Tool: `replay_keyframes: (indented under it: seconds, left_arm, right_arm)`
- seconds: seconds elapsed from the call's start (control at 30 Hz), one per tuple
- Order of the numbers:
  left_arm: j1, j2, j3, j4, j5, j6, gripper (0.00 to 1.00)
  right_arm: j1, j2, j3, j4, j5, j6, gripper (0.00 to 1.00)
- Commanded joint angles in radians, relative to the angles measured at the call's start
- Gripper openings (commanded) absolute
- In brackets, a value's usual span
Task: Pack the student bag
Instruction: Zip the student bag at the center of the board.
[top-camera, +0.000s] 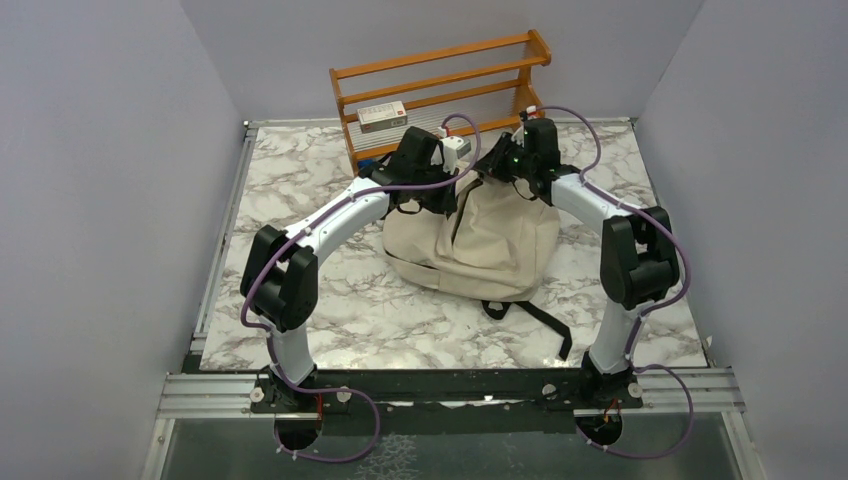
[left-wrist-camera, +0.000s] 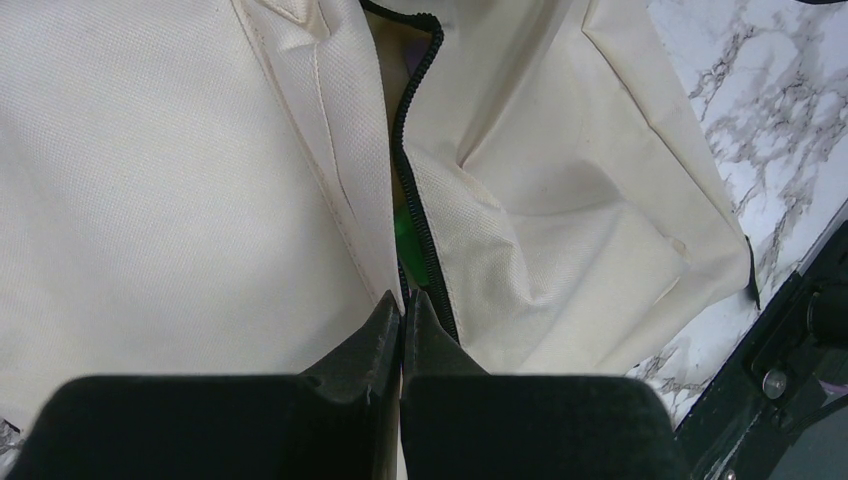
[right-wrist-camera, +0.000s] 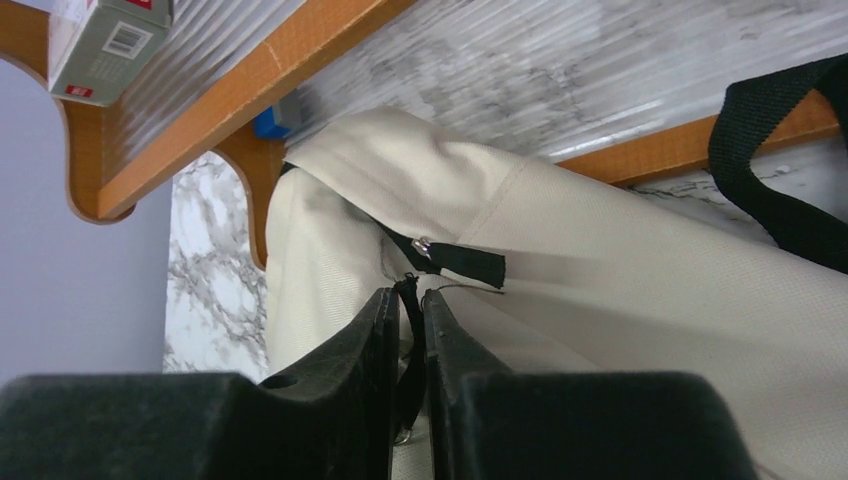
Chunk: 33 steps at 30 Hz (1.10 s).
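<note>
The student bag (top-camera: 490, 240), a large cream fabric backpack with black zippers, lies in the middle of the marble table, its top toward the shelf. My left gripper (left-wrist-camera: 403, 300) is shut on the bag's fabric edge beside the open zipper (left-wrist-camera: 410, 130); something green (left-wrist-camera: 408, 225) shows through the gap. In the top view it sits at the bag's upper left (top-camera: 432, 198). My right gripper (right-wrist-camera: 410, 292) is at the bag's top end (top-camera: 503, 172), its jaws closed on a thin black zipper pull (right-wrist-camera: 410, 330). A second black tab (right-wrist-camera: 465, 262) lies just beyond the fingertips.
An orange wooden shelf (top-camera: 440, 70) stands right behind the bag, with a small grey and red box (top-camera: 382, 115) on its lower board, also in the right wrist view (right-wrist-camera: 105, 40). A black strap (top-camera: 530, 310) trails from the bag toward the near edge. Grey walls enclose the table.
</note>
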Motion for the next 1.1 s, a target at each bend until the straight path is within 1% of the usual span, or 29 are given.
replay_keyframes:
  seconds: [0.0, 0.13, 0.17, 0.33, 0.43, 0.53, 0.6, 0.67, 0.8, 0.9, 1.07]
  left_arm:
    - [0.011, -0.015, 0.0, 0.033, 0.033, 0.007, 0.0]
    - [0.013, -0.014, -0.002, 0.035, 0.04, 0.007, 0.0]
    - [0.015, -0.014, -0.001, 0.035, 0.043, 0.004, 0.0]
    - [0.025, -0.021, -0.001, 0.059, 0.083, -0.011, 0.01]
    - [0.039, -0.034, -0.001, 0.085, 0.135, -0.033, 0.1]
    - [0.059, -0.062, -0.028, 0.136, 0.18, -0.06, 0.28]
    - [0.076, -0.083, -0.049, 0.164, 0.21, -0.081, 0.34]
    - [0.098, -0.109, -0.078, 0.202, 0.239, -0.107, 0.38]
    - [0.146, -0.161, -0.159, 0.314, 0.27, -0.178, 0.4]
    - [0.181, -0.18, -0.212, 0.393, 0.278, -0.243, 0.4]
    - [0.201, -0.144, -0.203, 0.443, 0.281, -0.329, 0.4]
  right_arm:
    - [-0.004, -0.038, -0.008, 0.081, -0.06, 0.006, 0.16]
    - [-0.005, -0.079, -0.039, 0.138, -0.096, -0.002, 0.02]
    - [-0.005, -0.09, -0.049, 0.148, -0.098, -0.004, 0.01]
    - [-0.005, -0.124, -0.064, 0.185, -0.133, -0.028, 0.01]
    - [-0.005, -0.143, -0.082, 0.224, -0.186, -0.031, 0.01]
    - [-0.005, -0.172, -0.116, 0.27, -0.235, -0.034, 0.01]
    - [-0.005, -0.192, -0.131, 0.274, -0.249, -0.038, 0.01]
    - [-0.005, -0.209, -0.144, 0.271, -0.259, -0.047, 0.01]
    - [-0.005, -0.237, -0.184, 0.299, -0.288, -0.05, 0.01]
    - [-0.005, -0.254, -0.229, 0.362, -0.346, -0.048, 0.01]
    - [-0.003, -0.267, -0.315, 0.509, -0.463, -0.035, 0.01]
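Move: The zipper pull, a black tab, sits between the right hand's nearly shut fingers, about 1 cm below the point where they meet. A second zipper pull lies some 4 cm ahead of that hand, 1 cm to its right and 3 cm below; the wooden shelf stands about 13 cm ahead and 8 cm to the left. From the left hand, still pinching the bag's zip edge, the first pull is roughly 10 cm ahead, 6 cm right and 3 cm lower. The zipper pull is pinched as the right fingers finish closing, then carried up and back by about 7 cm each way, rising first, while that wrist tips up and swings counter-clockwise. Shortly after, the bag's zip edge comes free as the left fingers open partway and that hand lifts about 5 cm, moves left and a little forward, rolling some 20 degrees, left side down. ##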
